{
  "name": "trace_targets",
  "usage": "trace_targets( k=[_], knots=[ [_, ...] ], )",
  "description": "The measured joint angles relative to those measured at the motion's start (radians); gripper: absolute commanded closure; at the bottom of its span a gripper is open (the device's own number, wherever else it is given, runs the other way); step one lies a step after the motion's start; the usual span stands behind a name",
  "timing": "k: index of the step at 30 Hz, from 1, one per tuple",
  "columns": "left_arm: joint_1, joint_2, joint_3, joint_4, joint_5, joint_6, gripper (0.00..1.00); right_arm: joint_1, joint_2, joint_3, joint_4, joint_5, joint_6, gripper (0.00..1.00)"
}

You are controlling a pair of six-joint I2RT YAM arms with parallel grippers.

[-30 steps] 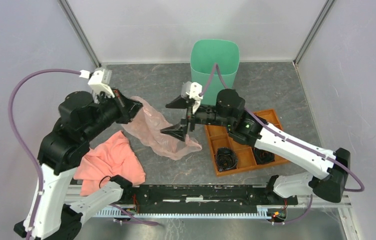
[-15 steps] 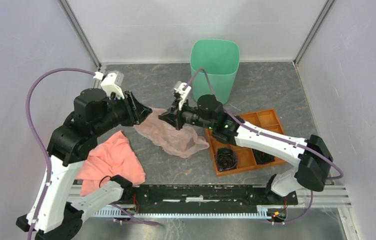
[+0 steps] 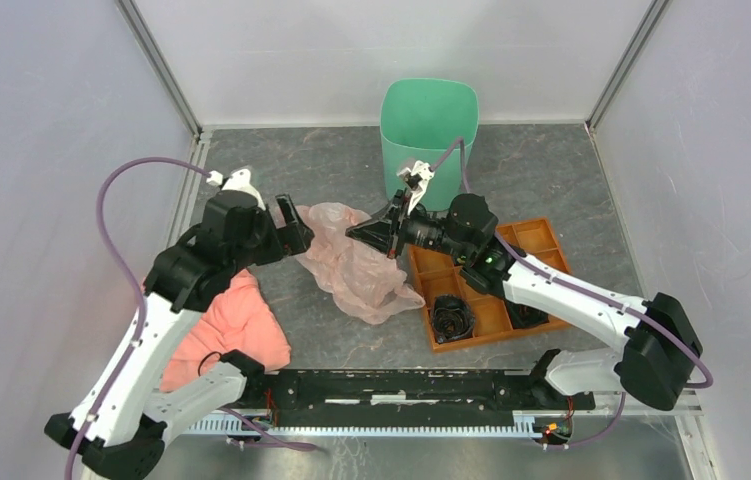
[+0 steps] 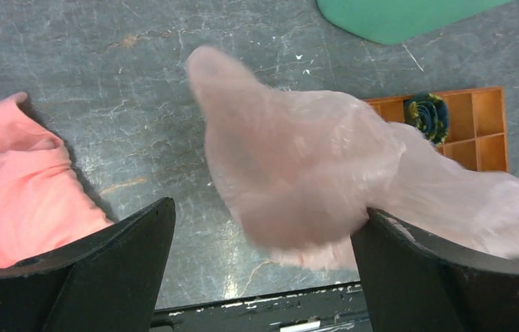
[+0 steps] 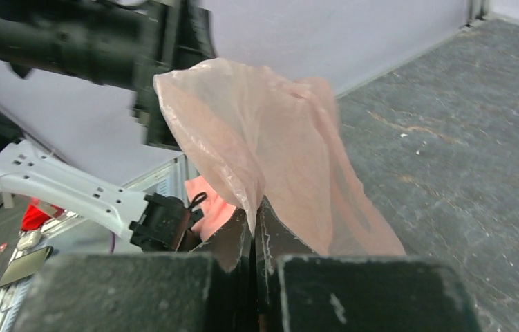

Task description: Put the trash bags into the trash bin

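Note:
The trash bag, a wrinkled see-through pale pink film, hangs bunched above the grey table between the two arms. My right gripper is shut on an upper fold of it; in the right wrist view the film rises from the closed jaws. My left gripper stands open at the bag's left end. In the left wrist view a lobe of the bag hangs between the spread fingers, brushing the right one. The mint-green trash bin stands upright at the back, behind the right gripper.
A salmon-pink cloth lies at the front left under the left arm. An orange compartment tray with dark coiled items sits right of the bag. Grey walls enclose the table on three sides. A black rail runs along the near edge.
The left gripper has opened and let go of the bag. The right gripper has shut on the bag's upper fold.

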Motion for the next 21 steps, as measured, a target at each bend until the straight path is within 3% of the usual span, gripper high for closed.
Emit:
trace_targets(
  k=[4,7,11,16,21],
  knots=[
    [0.000,0.045,-0.030,0.057,-0.004,-0.021,0.05,0.000,-0.014,-0.007,0.033,-0.035,0.015,1.00],
    [0.000,0.040,-0.031,0.106,-0.011,-0.024,0.20,-0.003,-0.019,-0.014,0.048,-0.061,0.029,1.00],
    [0.000,0.037,-0.051,0.150,-0.075,-0.026,0.54,-0.019,-0.046,-0.032,0.070,-0.100,0.066,1.00],
    [0.000,0.023,-0.131,0.137,-0.186,-0.025,0.65,-0.064,-0.089,-0.051,0.127,-0.159,0.130,1.00],
    [0.000,-0.052,-0.153,0.075,-0.282,-0.027,0.84,-0.135,-0.130,-0.076,0.169,-0.224,0.190,1.00]
  ],
)
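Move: The trash bag hangs from the right hand, its middle about 10 cm to the left hand's right, 4 cm back and 8 cm lower. Beyond it the trash bin stands some 20 cm ahead and 23 cm right of the left hand, the salmon cloth about 20 cm left and 9 cm back. The bag's middle lies 4 cm back from the right hand, straight behind and 10 cm lower. Left hand slips forward, pinches the bag's edge and swings left; the right keeps hold, rising 5 cm rightwards. ##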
